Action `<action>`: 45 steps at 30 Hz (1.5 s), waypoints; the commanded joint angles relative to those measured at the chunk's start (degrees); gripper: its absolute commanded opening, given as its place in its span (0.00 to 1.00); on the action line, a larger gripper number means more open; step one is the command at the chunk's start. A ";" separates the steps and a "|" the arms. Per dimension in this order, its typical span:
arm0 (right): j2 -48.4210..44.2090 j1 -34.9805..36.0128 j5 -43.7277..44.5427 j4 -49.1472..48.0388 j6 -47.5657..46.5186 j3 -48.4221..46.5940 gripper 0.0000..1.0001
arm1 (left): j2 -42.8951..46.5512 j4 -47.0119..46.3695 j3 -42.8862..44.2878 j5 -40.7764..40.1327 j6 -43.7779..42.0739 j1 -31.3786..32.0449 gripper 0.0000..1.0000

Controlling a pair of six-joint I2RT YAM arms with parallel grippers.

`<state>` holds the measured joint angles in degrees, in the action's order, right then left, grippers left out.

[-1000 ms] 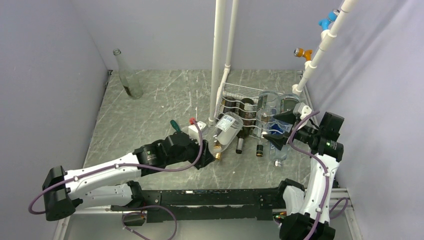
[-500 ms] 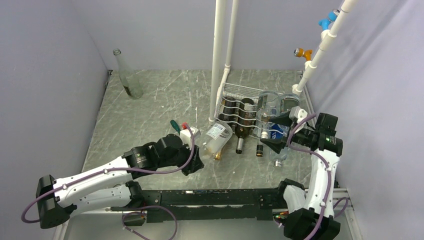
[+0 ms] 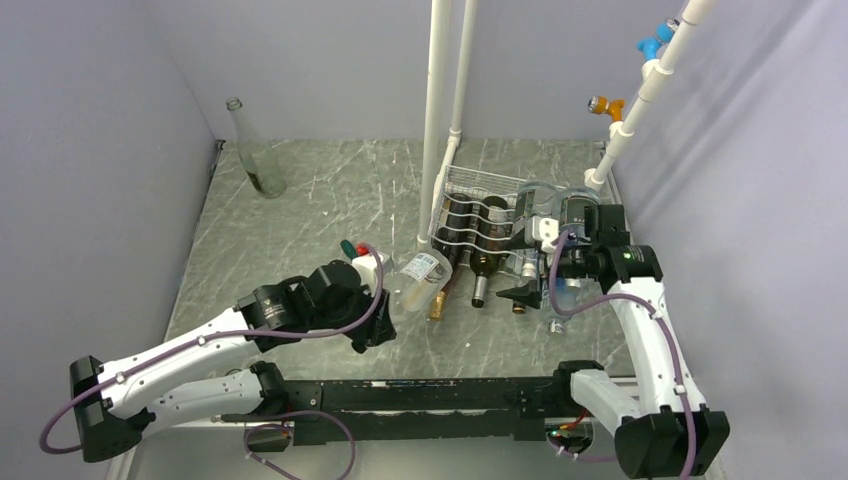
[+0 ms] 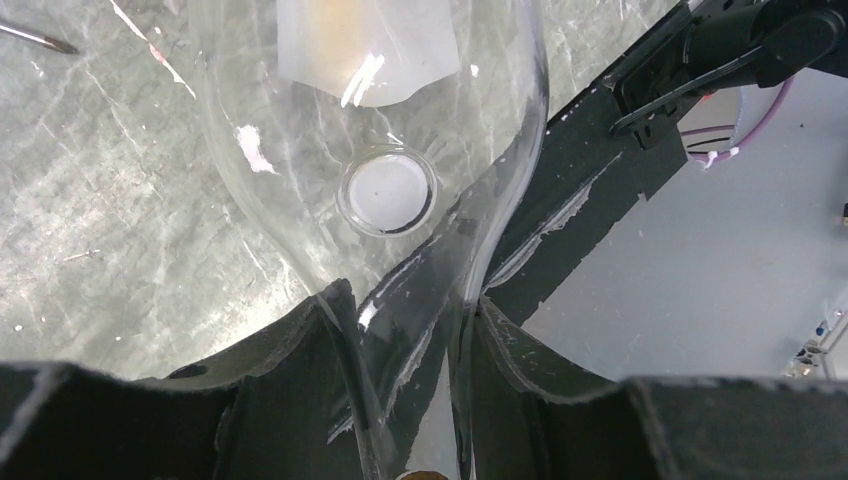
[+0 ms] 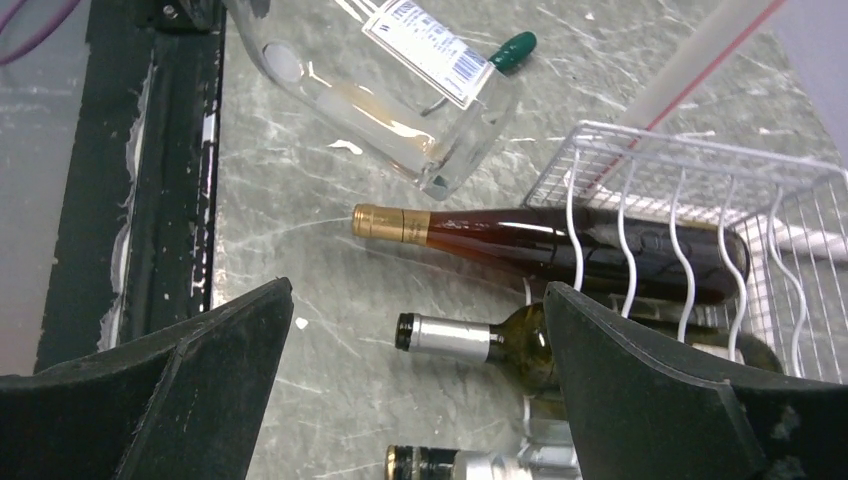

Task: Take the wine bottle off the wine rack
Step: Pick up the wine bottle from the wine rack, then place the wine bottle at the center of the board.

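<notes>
The white wire wine rack (image 3: 470,188) stands at mid right with dark bottles lying in its wavy tiers (image 5: 690,215). My left gripper (image 3: 386,312) is shut on the neck of a clear wine bottle (image 3: 421,274), which is tilted just left of the rack and apart from it. In the left wrist view the bottle's body (image 4: 300,150) fills the frame above my left gripper (image 4: 412,345). My right gripper (image 5: 420,345) is open to the right of the necks of a brown gold-capped bottle (image 5: 520,235) and a green silver-capped bottle (image 5: 470,340). In the top view the right gripper (image 3: 535,262) hangs in front of the rack.
A tall empty glass bottle (image 3: 255,150) stands at the back left. Two white pipes (image 3: 440,120) rise just left of the rack. A green-handled tool (image 3: 349,247) lies by the left arm. Clear plastic bottles (image 3: 545,205) lie on the rack's right end. Walls close in on both sides.
My left arm has drawn the clear bottle left and nearer, away from the rack. My right arm has swung left and forward, still open, toward the necks sticking out of the rack.
</notes>
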<state>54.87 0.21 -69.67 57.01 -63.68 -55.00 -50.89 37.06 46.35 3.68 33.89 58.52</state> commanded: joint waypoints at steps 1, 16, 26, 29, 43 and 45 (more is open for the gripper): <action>2.25 6.07 3.52 -1.19 -5.81 -3.91 1.00 | 1.43 -10.25 7.88 1.60 -0.01 -0.87 0.00; 12.40 31.80 16.67 -22.13 0.77 -2.75 1.00 | -7.58 2.40 16.63 13.19 5.81 -6.09 0.00; 16.53 44.17 27.73 -34.59 5.86 1.65 1.00 | -8.89 7.82 17.78 18.44 7.34 -10.09 0.00; 18.77 47.73 32.41 -38.18 6.83 2.77 1.00 | -8.79 8.95 18.02 19.43 7.67 -10.95 0.00; 23.70 53.38 40.12 -49.77 10.54 7.81 0.94 | -8.67 7.79 14.88 21.27 9.24 -12.34 0.00; 24.67 53.54 39.38 -50.19 11.08 8.06 0.94 | -9.07 8.01 14.98 21.81 9.29 -12.67 0.00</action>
<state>77.67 53.30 -30.89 10.22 -54.48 -48.36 -61.76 57.76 58.30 20.32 43.68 46.50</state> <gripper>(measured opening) 0.951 0.479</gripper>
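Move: The clear wine bottle, already held by the neck in the left hand, has its middle about 7 cm ahead of that hand, 8 cm to its right and 2 cm below. From the open right hand the same bottle's middle lies some 17 cm left, 1 cm back and 9 cm below. On the rack, the gold-capped bottle lies about 10 cm ahead, 9 cm left and 15 cm below the right hand; the silver-necked bottle 11 cm ahead, 2 cm left, equally low. The wide-open right hand sweeps about 19 cm left past the bottle necks at the front of the rack and sinks some 10 cm, mostly in the later half, swinging counter-clockwise and tipping its fingers farther down until they straddle the clear bottle's body, where they have barely begun to close and seem to touch the glass. Meanwhile the left hand keeps its grip on the neck and brings the bottle only a couple of centimetres back and left, turning it about 30 degrees so that its forward side tips down. ##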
